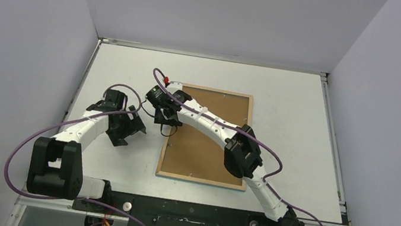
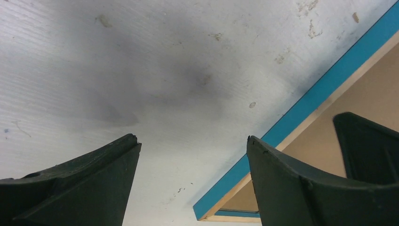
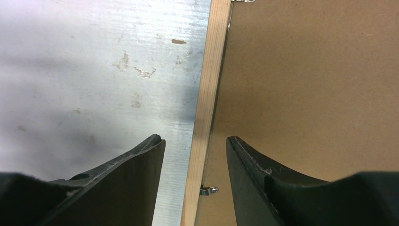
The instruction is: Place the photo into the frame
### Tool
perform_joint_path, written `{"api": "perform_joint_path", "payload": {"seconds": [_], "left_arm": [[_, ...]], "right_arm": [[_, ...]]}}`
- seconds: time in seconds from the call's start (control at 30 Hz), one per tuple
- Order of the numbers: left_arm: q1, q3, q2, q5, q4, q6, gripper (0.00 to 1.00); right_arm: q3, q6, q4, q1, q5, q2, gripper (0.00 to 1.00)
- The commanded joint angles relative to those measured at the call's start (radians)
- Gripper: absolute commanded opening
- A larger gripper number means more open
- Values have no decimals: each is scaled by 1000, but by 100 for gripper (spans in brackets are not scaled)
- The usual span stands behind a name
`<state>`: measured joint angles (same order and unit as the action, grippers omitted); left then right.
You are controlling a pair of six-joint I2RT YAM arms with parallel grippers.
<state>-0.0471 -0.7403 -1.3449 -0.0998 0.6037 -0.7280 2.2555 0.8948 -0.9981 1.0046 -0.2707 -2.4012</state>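
The frame (image 1: 163,156) lies face down on the table, its light wood back rim showing around a brown backing board (image 1: 204,149). The photo is hidden or out of view. My right gripper (image 1: 167,127) hangs over the frame's left rail, open. In the right wrist view the gripper (image 3: 194,139) straddles that wooden rail (image 3: 207,94), with a gap on each side, just above a small metal tab (image 3: 209,189). My left gripper (image 1: 132,134) stands open over bare table left of the frame. The left wrist view shows this gripper (image 2: 192,139) empty and the frame's turquoise side (image 2: 301,110).
The white table (image 1: 284,101) is walled on the left, back and right. A dark finger of the right gripper (image 2: 367,146) shows over the board in the left wrist view. Purple cables loop off both arms.
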Motion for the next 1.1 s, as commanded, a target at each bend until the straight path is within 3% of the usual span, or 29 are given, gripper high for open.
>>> {"api": "perform_joint_path", "payload": {"seconds": [0.0, 0.27, 0.57, 0.83, 1.07], "left_arm": [[17, 12, 31, -74, -90, -36, 81], [34, 36, 17, -122, -130, -47, 79], [40, 2, -32, -172, -143, -19, 78], [41, -2, -65, -299, -173, 20, 79], [41, 18, -33, -397, -219, 15, 79]], "right_arm": [[46, -20, -9, -1, 23, -50, 50], [100, -1, -74, -4, 29, -109, 46], [127, -11, -114, -4, 38, -137, 29], [153, -22, -91, -9, 20, -107, 0], [72, 2, 14, -55, 28, 29, 0]]}}
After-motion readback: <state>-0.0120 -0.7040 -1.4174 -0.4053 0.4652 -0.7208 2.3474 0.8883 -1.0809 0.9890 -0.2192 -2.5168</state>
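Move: The spot on the frame's left bar that I go for with my right hand is straight below it, about 4 cm down. From that hand the brown backing board's middle is roughly 14 cm to the right and 2 cm back, a small metal clip 6 cm back and 1 cm right, and the frame's near left corner 18 cm back and 1 cm left. From my left hand the same bar spot is some 12 cm to the right, 5 cm ahead and slightly lower. I sink my right hand about 4 cm, half-open fingers straddling the frame's left bar, one on the bare table side and one on the board side. Then I hold that height and shut them until they pinch the wood. Meanwhile my empty left hand, staying wide open, drifts some 4 cm right towards the bar, its fingertips tilting about 15 degrees to the right. ##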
